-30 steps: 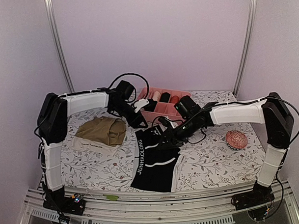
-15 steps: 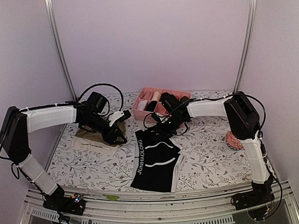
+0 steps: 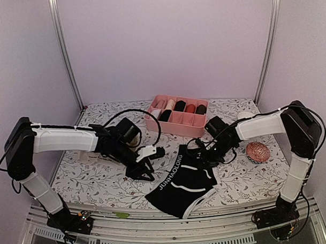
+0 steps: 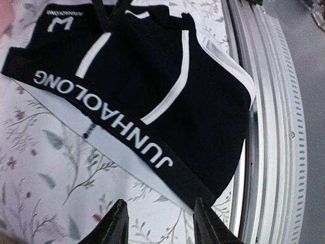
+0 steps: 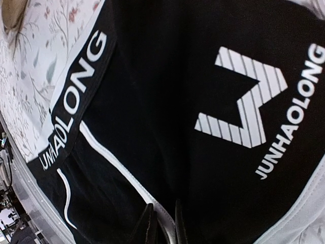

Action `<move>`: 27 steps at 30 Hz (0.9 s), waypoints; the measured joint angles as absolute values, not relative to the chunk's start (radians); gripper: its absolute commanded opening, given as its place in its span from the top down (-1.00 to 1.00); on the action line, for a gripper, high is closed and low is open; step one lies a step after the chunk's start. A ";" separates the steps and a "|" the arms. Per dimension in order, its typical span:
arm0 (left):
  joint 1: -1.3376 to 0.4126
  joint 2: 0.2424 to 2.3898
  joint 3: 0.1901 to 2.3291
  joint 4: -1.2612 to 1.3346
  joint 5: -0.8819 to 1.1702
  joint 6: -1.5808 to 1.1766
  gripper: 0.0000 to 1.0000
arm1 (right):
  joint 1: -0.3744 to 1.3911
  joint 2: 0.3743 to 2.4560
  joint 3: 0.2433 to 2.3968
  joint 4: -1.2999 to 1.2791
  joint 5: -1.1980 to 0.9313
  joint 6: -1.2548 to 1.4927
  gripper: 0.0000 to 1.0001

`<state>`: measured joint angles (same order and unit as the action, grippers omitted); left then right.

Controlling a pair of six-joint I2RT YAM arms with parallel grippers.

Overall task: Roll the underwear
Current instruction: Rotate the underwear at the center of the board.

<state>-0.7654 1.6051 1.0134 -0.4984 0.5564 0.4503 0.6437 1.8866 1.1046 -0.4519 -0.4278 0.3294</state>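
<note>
Black underwear with white trim and a JUNHAOLONG waistband lies askew on the floral cloth near the front edge. My right gripper is at its far edge. In the right wrist view the right gripper is slightly open on the underwear, with a strip of white trim between the fingers. My left gripper is low over the cloth just left of the garment. In the left wrist view the left gripper stands open with only cloth between its fingers, close to the waistband of the underwear. The olive-brown piece is hidden.
A pink divided box holding rolled items stands at the back middle. A red-and-white patterned ball sits on the right, near the right forearm. The metal front rail runs just past the underwear's near corner.
The left arm swung from the back middle to the front middle. The right gripper came down on the underwear's far edge, and the garment turned and shifted right and forward.
</note>
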 measured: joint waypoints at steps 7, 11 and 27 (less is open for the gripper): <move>-0.925 1.803 1.042 -0.455 0.534 0.466 0.41 | 0.604 1.701 1.025 -0.488 -0.403 0.410 0.64; -0.941 1.848 1.046 -0.455 0.500 0.482 0.50 | 0.579 1.731 1.112 -0.484 -0.402 0.403 0.64; -0.604 1.965 1.208 -0.472 0.336 0.618 0.50 | 0.551 1.935 1.186 -0.518 -0.402 0.249 0.69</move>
<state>-0.6044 1.9652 1.2083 -0.4725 0.3363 0.6178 0.5514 1.9350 1.1862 -0.5179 -0.4019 0.2493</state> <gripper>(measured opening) 0.218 0.170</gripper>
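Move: The near end of the underwear's waistband lies about 6 cm back, 1 cm right and 9 cm below the left gripper. From that gripper, the tan cloth is about 17 cm ahead and 15 cm left. The right gripper is low on the cloth, with the underwear's M logo about 4 cm ahead and 5 cm left of it, the pink box 24 cm ahead and 12 cm left, and the patterned bowl 6 cm ahead and 20 cm right. Lower the left gripper about 8 cm, easing back and right and narrowing its fingers, onto the near end of the waistband; then drag that end some 16 cm forward and a little left, low over the table. Meanwhile lift the right gripper off the cloth, carry it forward, and set it down about 4 cm ahead and slightly right, beside the M logo, fingers still nearly shut. ##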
